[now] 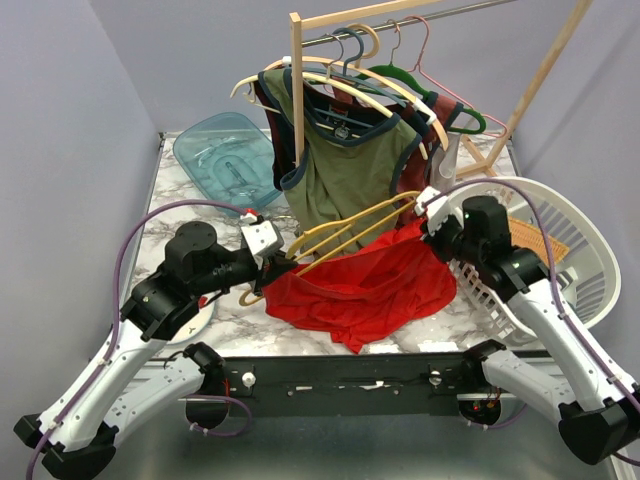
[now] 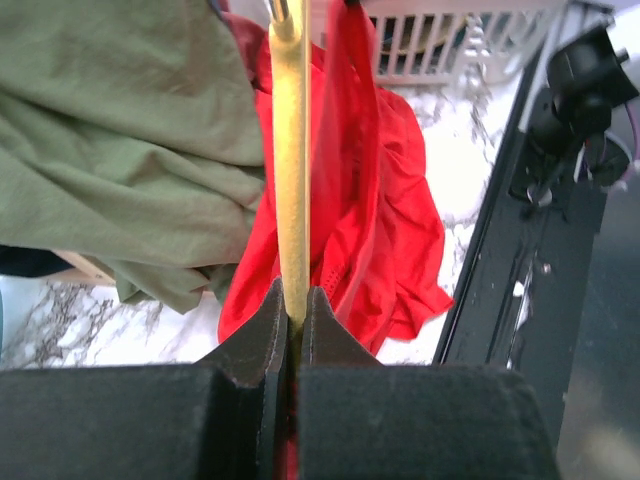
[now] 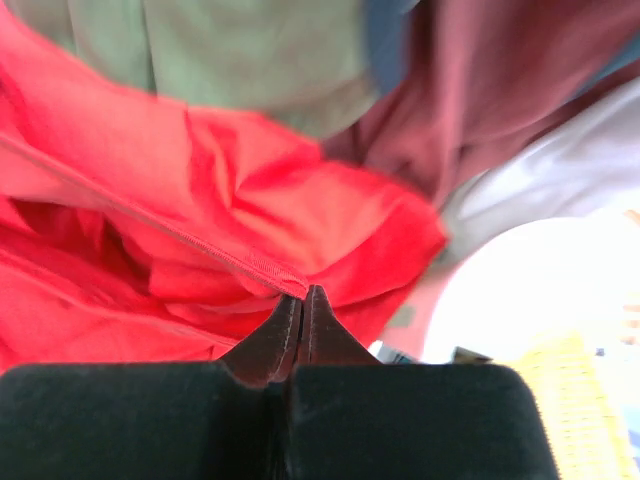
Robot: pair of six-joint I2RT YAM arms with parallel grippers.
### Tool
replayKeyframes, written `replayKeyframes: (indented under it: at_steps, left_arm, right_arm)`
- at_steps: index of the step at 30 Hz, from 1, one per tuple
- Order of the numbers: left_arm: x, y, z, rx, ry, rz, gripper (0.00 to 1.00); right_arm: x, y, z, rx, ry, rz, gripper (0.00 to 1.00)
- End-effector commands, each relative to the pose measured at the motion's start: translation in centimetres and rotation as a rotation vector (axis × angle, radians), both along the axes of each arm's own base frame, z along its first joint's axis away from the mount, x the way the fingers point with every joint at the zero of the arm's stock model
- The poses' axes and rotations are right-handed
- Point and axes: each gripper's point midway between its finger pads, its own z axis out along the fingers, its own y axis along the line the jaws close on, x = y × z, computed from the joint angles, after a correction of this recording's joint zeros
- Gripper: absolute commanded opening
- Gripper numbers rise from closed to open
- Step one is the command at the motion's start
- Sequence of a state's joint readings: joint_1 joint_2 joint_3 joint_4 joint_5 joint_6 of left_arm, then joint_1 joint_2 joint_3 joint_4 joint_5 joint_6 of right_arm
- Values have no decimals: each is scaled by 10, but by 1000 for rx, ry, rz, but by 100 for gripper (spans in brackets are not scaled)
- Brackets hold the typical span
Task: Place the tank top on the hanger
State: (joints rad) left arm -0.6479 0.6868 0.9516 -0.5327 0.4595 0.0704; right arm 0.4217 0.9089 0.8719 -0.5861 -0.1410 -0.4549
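The bright red tank top [image 1: 365, 285] lies bunched on the marble table, and its upper right corner is lifted toward my right gripper [image 1: 432, 222]. The mustard-yellow hanger [image 1: 350, 232] slants over the top from lower left to upper right. My left gripper [image 1: 283, 262] is shut on the hanger's lower end. In the left wrist view the yellow hanger [image 2: 291, 150] runs straight out from the left gripper [image 2: 292, 300], with a strip of the tank top [image 2: 390, 180] beside it. In the right wrist view the right gripper [image 3: 303, 298] is shut on a hem of the tank top [image 3: 250, 200].
An olive-green top [image 1: 345, 170] and a maroon garment [image 3: 480, 90] hang from a wooden rack [image 1: 296, 90] just behind. Cream, green and pink hangers share the rail. A blue tub [image 1: 225, 155] sits back left, a white laundry basket [image 1: 560, 250] at right, a white plate [image 1: 205, 318] under my left arm.
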Motion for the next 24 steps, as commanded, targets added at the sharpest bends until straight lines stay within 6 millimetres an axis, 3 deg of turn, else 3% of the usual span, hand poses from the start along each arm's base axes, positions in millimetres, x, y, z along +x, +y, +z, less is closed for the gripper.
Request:
replayKeyframes:
  at_steps: [1,10,24]
  left_arm:
    - [-16,-3,3,28,-76,-134,0]
    - [-8,-3,-10,104,-72,-140,0]
    - [11,-2,-27,189,-48,-92,0]
  right_arm:
    - [0,7,46,122,-7,23,1]
    - [7,-2,99,181,-77,8,0]
    - [-10,8,116,183,-82,127,0]
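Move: The right hand holds the edge of the red tank top; the hanger's free end lies some 5 cm ahead of it, 4 cm left and 8 cm higher. The green top hangs about 18 cm left and 8 cm ahead, the white basket about 22 cm right and 2 cm back. From the left hand, which holds the hanger, the held edge is some 10 cm ahead, 31 cm right and 11 cm lower, and the cloth heap 17 cm right, 1 cm ahead. The right hand keeps its pinch on the tank top's edge and pulls it up about 10 cm, fast at first and then easing off, past the hanger's free end, its left side tipping up roughly 10 degrees. Meanwhile the left hand, still shut on the hanger, sinks about 4 cm and rolls some 10 degrees with a slight clockwise swing, so that the free end dips towards the cloth. ##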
